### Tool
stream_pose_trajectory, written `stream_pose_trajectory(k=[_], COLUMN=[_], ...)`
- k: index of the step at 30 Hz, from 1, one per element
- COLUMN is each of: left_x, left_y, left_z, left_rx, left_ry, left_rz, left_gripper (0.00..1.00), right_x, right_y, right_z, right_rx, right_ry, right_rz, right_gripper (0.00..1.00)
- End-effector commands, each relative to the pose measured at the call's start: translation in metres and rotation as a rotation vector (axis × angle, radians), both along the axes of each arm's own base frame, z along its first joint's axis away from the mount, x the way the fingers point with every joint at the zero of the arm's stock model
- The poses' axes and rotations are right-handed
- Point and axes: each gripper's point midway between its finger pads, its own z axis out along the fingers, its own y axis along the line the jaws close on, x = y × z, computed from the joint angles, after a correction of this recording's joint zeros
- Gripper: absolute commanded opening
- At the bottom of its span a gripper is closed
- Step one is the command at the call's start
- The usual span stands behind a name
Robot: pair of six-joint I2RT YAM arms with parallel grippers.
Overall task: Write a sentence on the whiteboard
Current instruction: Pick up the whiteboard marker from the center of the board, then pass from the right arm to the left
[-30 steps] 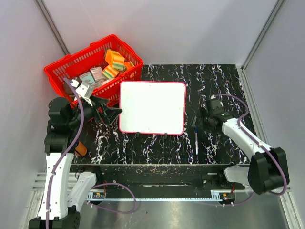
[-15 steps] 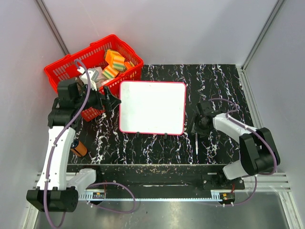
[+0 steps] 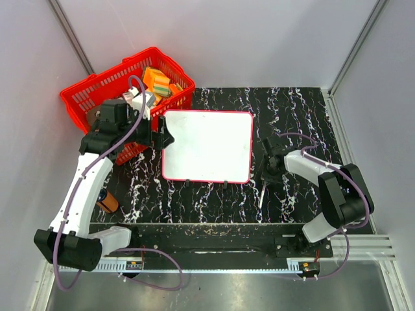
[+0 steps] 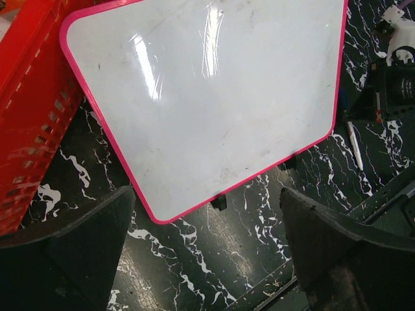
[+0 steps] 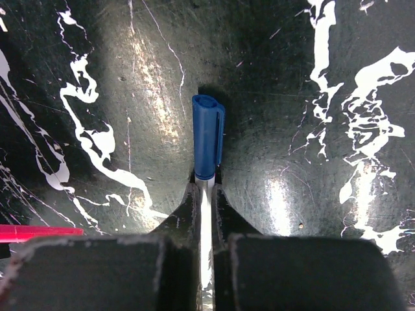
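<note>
The whiteboard (image 3: pixel 207 146) lies flat in the middle of the black marbled table, red-framed and blank; no sentence shows on it. My left gripper (image 3: pixel 162 137) hovers open at the board's left edge, and its wrist view looks down on the whiteboard (image 4: pixel 207 97) with the left gripper (image 4: pixel 207 197) spread wide around nothing. Right of the board, my right gripper (image 3: pixel 267 172) is low on the table, shut on a marker (image 3: pixel 262 194). In the right wrist view the marker's blue cap (image 5: pixel 207 139) sticks out past the right gripper (image 5: pixel 206 188), whose fingers pinch the white barrel.
A red basket (image 3: pixel 97 97) holding several sponges and small boxes stands at the back left, touching the board's corner side; its wall (image 4: pixel 26 129) is close to my left fingers. An orange object (image 3: pixel 109 202) lies by the left arm. Grey walls enclose the table.
My right gripper lowered over the marker and shut on its barrel, and the marker now lies slightly slanted. My left arm lowered and turned a little at the board's left edge, still open.
</note>
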Motion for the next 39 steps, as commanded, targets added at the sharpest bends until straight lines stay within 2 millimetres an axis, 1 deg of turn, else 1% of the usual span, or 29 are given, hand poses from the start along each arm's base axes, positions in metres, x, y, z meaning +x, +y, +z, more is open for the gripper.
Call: stream_pose_trajectory(k=[1, 2, 5, 6, 8, 9, 11, 12, 14, 15, 16, 17, 18, 19, 21, 22, 24, 25, 26, 28, 29, 30, 31, 32, 34, 35, 36, 37, 39], left_x=[0.000, -0.003, -0.011, -0.014, -0.022, -0.025, -0.031, -0.034, -0.040, -0.042, -0.042, -0.048, -0.051, -0.054, -0.064, -0.065, -0.072, -0.074, -0.077, -0.078, -0.080, -0.082, -0.083, -0.085, -0.083, -0.080, -0.077, -0.075, -0.071], left_y=[-0.003, -0.005, -0.011, -0.013, -0.020, -0.024, -0.033, -0.037, -0.049, -0.054, -0.058, -0.068, -0.073, -0.078, -0.091, -0.094, -0.104, -0.107, -0.111, -0.117, -0.121, -0.123, -0.125, -0.128, -0.129, -0.130, -0.130, -0.130, -0.129], left_z=[0.017, 0.020, 0.023, 0.023, 0.023, 0.024, 0.024, 0.025, 0.030, 0.031, 0.034, 0.036, 0.038, 0.040, 0.048, 0.048, 0.055, 0.055, 0.058, 0.058, 0.061, 0.063, 0.063, 0.067, 0.066, 0.065, 0.063, 0.061, 0.055], left_rx=[0.011, 0.004, -0.019, -0.020, -0.016, -0.015, -0.016, -0.025, -0.052, -0.062, -0.072, -0.093, -0.110, -0.128, -0.179, -0.192, -0.257, -0.274, -0.301, -0.330, -0.351, -0.368, -0.381, -0.400, -0.404, -0.397, -0.393, -0.389, -0.375], left_ry=[-0.063, -0.070, -0.082, -0.086, -0.087, -0.092, -0.087, -0.080, -0.070, -0.063, -0.063, -0.053, -0.049, -0.044, -0.048, -0.044, -0.019, -0.007, -0.010, 0.019, 0.018, 0.027, 0.033, 0.023, 0.034, 0.032, 0.035, 0.038, 0.042], left_rz=[-0.032, -0.039, -0.073, -0.091, -0.127, -0.145, -0.183, -0.206, -0.260, -0.276, -0.293, -0.337, -0.365, -0.390, -0.466, -0.489, -0.535, -0.559, -0.592, -0.619, -0.650, -0.666, -0.684, -0.713, -0.703, -0.691, -0.680, -0.674, -0.651], left_gripper=[0.99, 0.99, 0.99, 0.99, 0.99, 0.99, 0.99, 0.99, 0.99, 0.99, 0.99, 0.99, 0.99, 0.99, 0.99, 0.99, 0.99, 0.99, 0.99, 0.99, 0.99, 0.99, 0.99, 0.99, 0.99, 0.99, 0.99, 0.99, 0.99], right_x=[0.000, -0.001, 0.005, 0.009, 0.010, 0.011, 0.009, 0.007, 0.004, -0.001, -0.002, -0.003, -0.007, -0.004, -0.005, -0.003, 0.004, 0.005, 0.013, 0.019, 0.019, 0.023, 0.023, 0.022, 0.021, 0.025, 0.017, 0.015, 0.009], right_y=[0.003, 0.002, -0.002, -0.002, -0.010, -0.012, -0.018, -0.018, -0.013, -0.012, -0.006, -0.002, 0.002, 0.014, 0.027, 0.040, 0.055, 0.067, 0.078, 0.093, 0.112, 0.118, 0.127, 0.147, 0.162, 0.172, 0.184, 0.189, 0.206], right_z=[-0.012, -0.011, 0.012, 0.031, 0.054, 0.080, 0.109, 0.136, 0.166, 0.188, 0.202, 0.215, 0.233, 0.254, 0.273, 0.294, 0.306, 0.325, 0.322, 0.351, 0.349, 0.357, 0.370, 0.365, 0.384, 0.381, 0.389, 0.397, 0.401], right_rx=[-0.005, -0.008, -0.005, 0.012, 0.002, 0.026, 0.043, 0.088, 0.164, 0.212, 0.263, 0.305, 0.360, 0.442, 0.546, 0.633, 0.700, 0.768, 0.779, 0.826, 0.840, 0.837, 0.841, 0.850, 0.887, 0.889, 0.921, 0.932, 0.954], right_ry=[-0.001, -0.007, -0.087, -0.152, -0.216, -0.298, -0.374, -0.462, -0.548, -0.618, -0.659, -0.702, -0.769, -0.843, -0.922, -0.987, -1.011, -1.053, -1.030, -1.113, -1.095, -1.123, -1.151, -1.123, -1.171, -1.164, -1.181, -1.199, -1.197], right_rz=[0.011, 0.008, -0.014, -0.021, -0.063, -0.077, -0.123, -0.131, -0.135, -0.131, -0.112, -0.101, -0.084, -0.044, 0.001, 0.045, 0.094, 0.138, 0.158, 0.207, 0.246, 0.241, 0.268, 0.301, 0.316, 0.322, 0.342, 0.349, 0.369], right_gripper=[0.00, 0.00, 0.00, 0.00, 0.00, 0.00, 0.00, 0.00, 0.00, 0.00, 0.00, 0.00, 0.00, 0.00, 0.00, 0.00, 0.00, 0.00, 0.00, 0.00, 0.00, 0.00, 0.00, 0.00, 0.00, 0.00, 0.00, 0.00, 0.00])
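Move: My right hand is already shut on the marker just below its cap, down at the table. My open left hand is about 31 cm to its left, 4 cm farther out and 27 cm higher. The whiteboard's middle is some 20 cm left and 12 cm ahead of the right hand, at table height. From my left hand the marker is about 31 cm right, 6 cm back and 27 cm below; the basket's middle lies 13 cm left, 18 cm ahead and 20 cm below it. Keeping my right fingers shut on the marker, I lift it steeply off the table, some 32 cm in all, then swing about 19 cm left over the whiteboard towards my left hand, tipping the fingers up from straight down. Meanwhile my left hand, still wide open, comes about 12 cm right and 7 cm back, rising a little and turning clockwise some 35 degrees. ##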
